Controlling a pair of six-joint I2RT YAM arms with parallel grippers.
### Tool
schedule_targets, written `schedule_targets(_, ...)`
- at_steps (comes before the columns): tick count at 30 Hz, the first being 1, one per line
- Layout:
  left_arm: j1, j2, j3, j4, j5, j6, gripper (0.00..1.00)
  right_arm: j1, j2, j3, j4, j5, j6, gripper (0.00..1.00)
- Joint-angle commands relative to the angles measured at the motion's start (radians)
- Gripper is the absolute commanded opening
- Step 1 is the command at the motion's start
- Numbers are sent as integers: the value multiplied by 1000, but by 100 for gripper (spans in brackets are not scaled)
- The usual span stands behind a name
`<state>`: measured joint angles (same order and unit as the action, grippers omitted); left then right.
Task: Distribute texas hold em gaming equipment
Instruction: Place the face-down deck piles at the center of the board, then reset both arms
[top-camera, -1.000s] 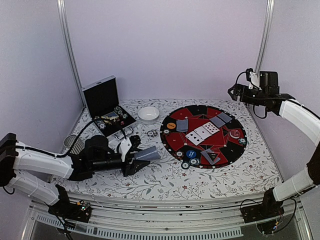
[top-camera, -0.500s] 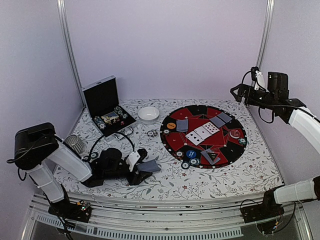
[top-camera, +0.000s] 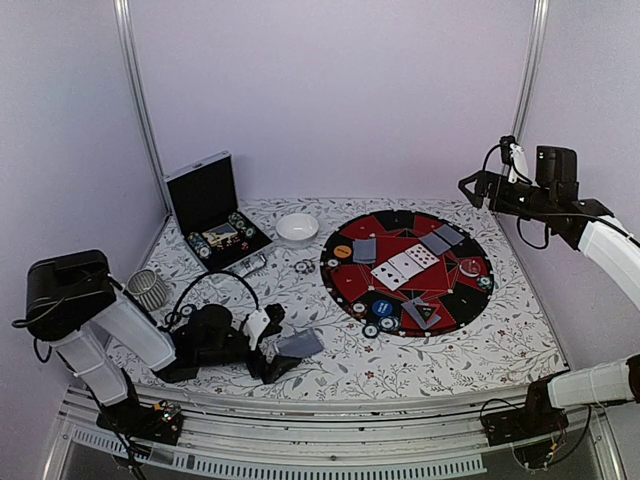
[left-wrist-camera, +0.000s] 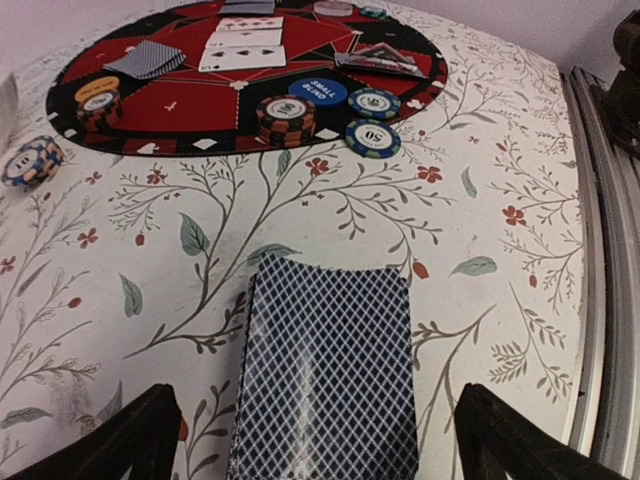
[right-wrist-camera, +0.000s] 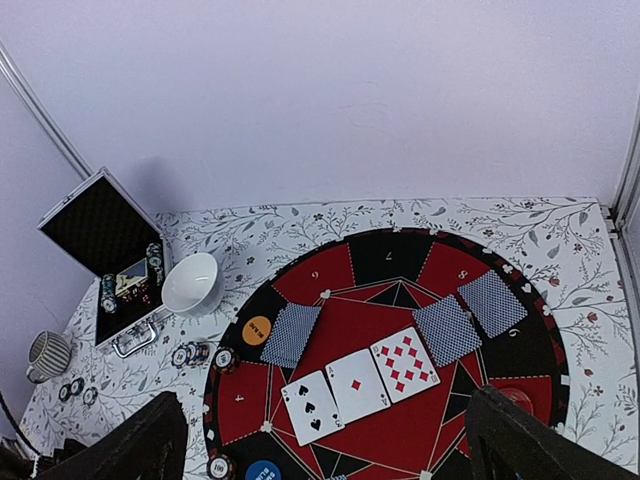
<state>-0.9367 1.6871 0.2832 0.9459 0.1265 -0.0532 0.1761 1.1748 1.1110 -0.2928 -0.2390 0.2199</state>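
Note:
A deck of playing cards (left-wrist-camera: 325, 340) with blue diamond-patterned backs lies flat on the flowered tablecloth between the wide-open fingers of my left gripper (left-wrist-camera: 318, 400), which do not touch it. From above, the left gripper (top-camera: 278, 342) and deck (top-camera: 302, 343) are near the front edge. The round red-and-black mat (top-camera: 440, 305) carries three face-up cards (right-wrist-camera: 360, 385), face-down cards (right-wrist-camera: 445, 328), a blue disc (left-wrist-camera: 317, 90), an orange disc (right-wrist-camera: 257, 331) and chip stacks (left-wrist-camera: 286, 118). My right gripper (top-camera: 470, 187) hangs high at the back right, open and empty.
A white bowl (top-camera: 297, 228) and an open black case (top-camera: 212, 210) stand at the back left. A metal cup (top-camera: 148, 289) stands behind my left arm. Loose chips (top-camera: 303, 266) lie left of the mat. The table's rail (left-wrist-camera: 600, 250) runs close by the deck.
My left arm has come down toward the front edge and laid the deck on the cloth; the jaws now stand apart from it. The right arm has shifted slightly.

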Motion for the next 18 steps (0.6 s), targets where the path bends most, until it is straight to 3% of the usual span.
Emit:
schedule_targets(1,-11,-124,-30,-1,-60,20,98,3,-18,-13,-10,-38,-3,99)
schedule_targets(6,-13,-393,-8,-95,-123,40,98,3,-31,-29,17,-82,-30,99)
schedule_targets(10,12,-545,96,-217,-371,113,98,-24,-76,-121,142,-64,-76,99)
schedule_targets(14,207,-591,207,-353,-513,151,98,-203,-161,-360,435,-126,-18,99)
schedule_targets(18,358,-593,188,-289,-683,147,98,-275,-185,-585,684,-13,1,99)
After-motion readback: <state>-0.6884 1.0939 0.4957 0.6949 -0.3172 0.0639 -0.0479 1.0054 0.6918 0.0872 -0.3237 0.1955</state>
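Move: The deck pile lies released on the table between the left hand's open fingers, its middle about 3 cm to that hand's right, 1 cm ahead and 2 cm below. From the same hand, the nearest chips at the board's edge are some 19 cm right and 4 cm ahead, and the silver case about 31 cm ahead and 14 cm left. From the right hand the deck pile is roughly 42 cm left, 18 cm back and 30 cm below. With its fingers already wide open and clear of the deck pile, the left hand rises almost straight up at first, then sweeps forward and left over the open table on the silver case's side, ending about 25 cm higher and some 12 cm both forward and left, while the wrist lifts the fingertips out of their downward slant and swings counter-clockwise. The right hand, empty and open high up, barely drifts to begin with, then swings about 7 cm right and sinks some 5 cm, away from the deck pile, touching nothing. ##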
